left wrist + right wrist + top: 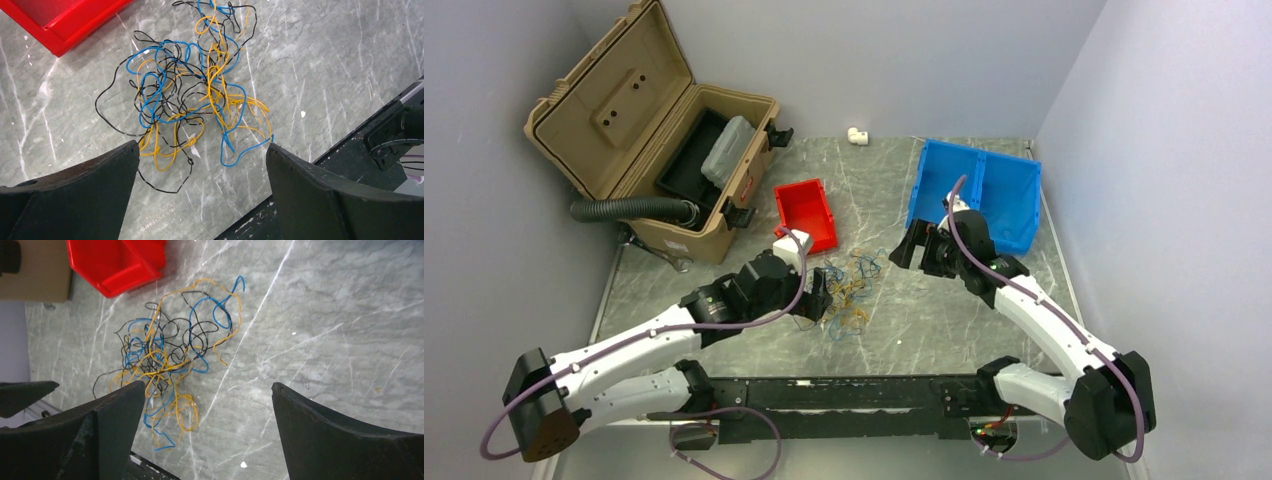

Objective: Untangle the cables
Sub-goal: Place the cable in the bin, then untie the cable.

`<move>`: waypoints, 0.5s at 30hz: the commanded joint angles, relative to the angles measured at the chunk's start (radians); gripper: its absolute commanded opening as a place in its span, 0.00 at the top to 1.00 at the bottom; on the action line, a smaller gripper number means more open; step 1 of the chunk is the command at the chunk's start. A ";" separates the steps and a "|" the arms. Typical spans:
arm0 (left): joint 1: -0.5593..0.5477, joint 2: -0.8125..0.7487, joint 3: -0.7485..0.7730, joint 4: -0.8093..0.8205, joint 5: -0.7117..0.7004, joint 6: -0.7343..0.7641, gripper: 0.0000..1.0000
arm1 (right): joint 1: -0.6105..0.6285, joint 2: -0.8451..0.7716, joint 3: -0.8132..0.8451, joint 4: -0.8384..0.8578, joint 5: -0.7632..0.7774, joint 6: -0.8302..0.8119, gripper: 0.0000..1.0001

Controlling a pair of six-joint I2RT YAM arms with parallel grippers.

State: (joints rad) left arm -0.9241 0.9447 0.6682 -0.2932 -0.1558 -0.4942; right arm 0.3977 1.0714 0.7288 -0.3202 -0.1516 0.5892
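Note:
The cables (849,285) are thin yellow, blue and black wires in one loose tangle on the grey marble table, seen too as cables (192,95) in the left wrist view and cables (167,360) in the right wrist view. My left gripper (820,298) hovers at the tangle's left edge; in its own view the left gripper (202,146) stands open with only table and a few wire ends between its fingers. My right gripper (911,248) is to the right of the tangle, apart from it; the right gripper (207,386) is open and holds nothing.
A red bin (805,213) stands just behind the tangle. A blue bin (975,195) is at the back right behind my right arm. A tan open case (649,140) with a black ribbed hose (629,209) sits at the back left. The black base rail (844,395) runs along the near edge.

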 commanded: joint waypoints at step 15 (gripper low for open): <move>0.039 0.132 0.060 0.087 0.003 0.006 0.05 | 0.098 0.111 -0.036 0.204 -0.051 0.083 0.26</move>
State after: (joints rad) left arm -0.9016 1.0393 0.6762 -0.2493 -0.1581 -0.4934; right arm 0.4717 1.1336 0.6643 -0.1860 -0.2180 0.6479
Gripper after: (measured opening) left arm 0.965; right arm 0.779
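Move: The cable tangle, about 20 cm across, lies roughly 12 cm to the right hand's left, only about 2 cm farther out, and some 12 cm below it. From the left hand its middle is about 7 cm ahead, 3 cm to the right and 13 cm down. The red bin stands some 16 cm ahead of the right hand and 19 cm to its left; the two-part blue bin is about 20 cm ahead and 16 cm to its right. The empty right hand comes in towards the tangle from its right side, first easing back and down by about a centimetre each, then swinging some 3 cm left and settling a little lower, its wrist turning slightly counter-clockwise while the wide-open fingers draw in to roughly three-quarters open. The left hand, still wide open, sinks about 1.5 cm and creeps just over 1 cm forward towards the near part of the tangle, with both grippers still clear above the cables. ##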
